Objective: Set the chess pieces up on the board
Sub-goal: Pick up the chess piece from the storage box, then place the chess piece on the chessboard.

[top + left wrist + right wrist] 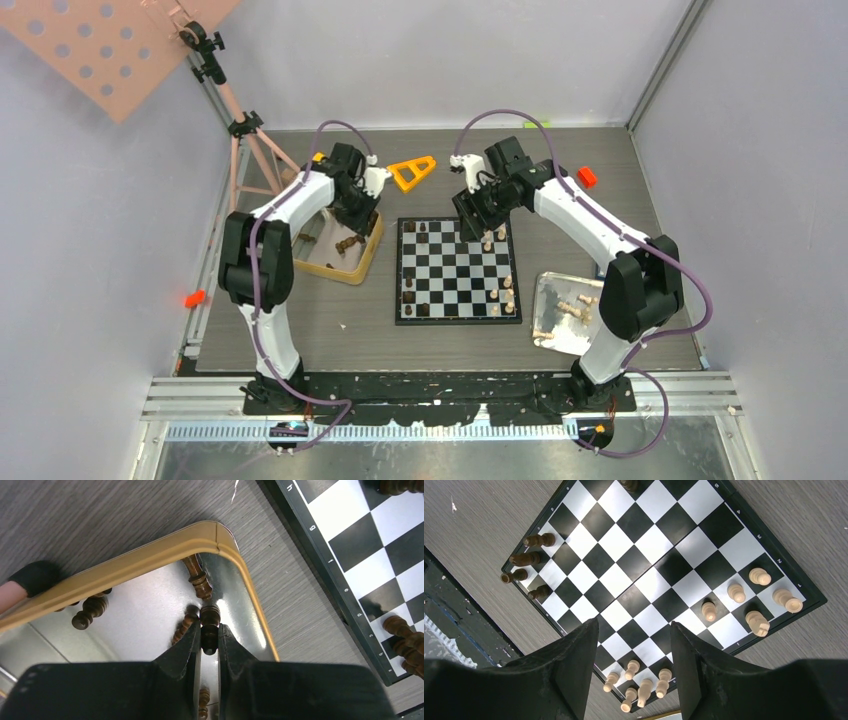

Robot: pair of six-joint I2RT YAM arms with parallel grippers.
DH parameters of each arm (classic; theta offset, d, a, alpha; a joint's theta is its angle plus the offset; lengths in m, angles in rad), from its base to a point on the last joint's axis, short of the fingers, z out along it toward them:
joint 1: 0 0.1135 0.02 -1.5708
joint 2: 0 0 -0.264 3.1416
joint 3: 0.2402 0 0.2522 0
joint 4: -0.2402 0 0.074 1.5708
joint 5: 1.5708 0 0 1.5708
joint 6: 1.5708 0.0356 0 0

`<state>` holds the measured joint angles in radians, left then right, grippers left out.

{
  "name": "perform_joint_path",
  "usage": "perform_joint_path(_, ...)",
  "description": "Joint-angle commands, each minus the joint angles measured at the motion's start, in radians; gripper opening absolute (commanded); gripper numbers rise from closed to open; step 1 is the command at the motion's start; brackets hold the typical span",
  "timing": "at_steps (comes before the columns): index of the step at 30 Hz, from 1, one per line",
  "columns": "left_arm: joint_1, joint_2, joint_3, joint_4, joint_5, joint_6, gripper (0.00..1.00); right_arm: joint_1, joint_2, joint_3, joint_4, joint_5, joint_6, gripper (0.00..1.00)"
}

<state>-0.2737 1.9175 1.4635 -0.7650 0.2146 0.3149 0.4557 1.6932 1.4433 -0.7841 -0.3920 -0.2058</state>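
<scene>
The board [455,282] lies mid-table between the arms. Dark chess pieces [410,290] stand on its left side and pale ones [503,295] on its right. My left gripper [210,632] is down in the gold tin [150,555], shut on a dark brown chess piece [210,622]; other dark pieces [90,612] lie loose around it. My right gripper [633,625] hangs open over the board [644,545] with nothing between its fingers. Below it stand pale pieces [639,680], more pale ones [749,600] to the right and dark ones [526,567] on the opposite side.
A silver tray [548,285] holding loose pale pieces [575,308] sits right of the board. The gold tin [335,265] sits to its left. A yellow triangle [412,172], an orange block [587,177] and a tripod [245,140] stand further back.
</scene>
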Motion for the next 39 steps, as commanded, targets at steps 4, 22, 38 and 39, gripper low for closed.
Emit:
perform_joint_path(4,0.005,-0.116,0.114,-0.075,-0.007,-0.031,0.00,-0.029,-0.049,-0.001,0.028,-0.024,0.010,0.60)
perform_joint_path(22,-0.085,-0.154,0.153,-0.086,0.065,-0.079,0.00,-0.086,-0.066,-0.042,0.050,-0.014,-0.002,0.60)
perform_joint_path(38,-0.268,0.077,0.312,-0.142,-0.021,-0.082,0.00,-0.150,-0.099,-0.073,0.075,-0.012,-0.011,0.59)
perform_joint_path(39,-0.272,0.083,0.311,-0.142,-0.023,-0.083,0.00,-0.152,-0.101,-0.075,0.077,-0.012,-0.011,0.59)
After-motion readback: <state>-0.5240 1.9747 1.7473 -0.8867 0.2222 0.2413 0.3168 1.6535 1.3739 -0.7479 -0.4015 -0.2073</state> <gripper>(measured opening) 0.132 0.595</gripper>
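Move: Pinched already in the left fingers, a dark chess piece is still down in the storage box. Its likely place, an empty square on the board's left edge near the far corner, lies about 11 cm right and 2 cm back. The dark pieces at that corner stand 12 cm right, 1 cm ahead; the box's far right corner is 5 cm ahead, 5 cm right. From the right hand, that square is some 13 cm left, level fore and aft, 10 cm below. Lifting first, the left hand brings the dark piece about 6 cm straight up out of the box, then swings some 11 cm right over the box's right rim, still climbing before it sinks about 3 cm towards the board. It turns about 10 degrees clockwise and keeps its pinch. The empty right hand, fingers still parted, eases 5 cm right and slightly forward, away from that spot. ##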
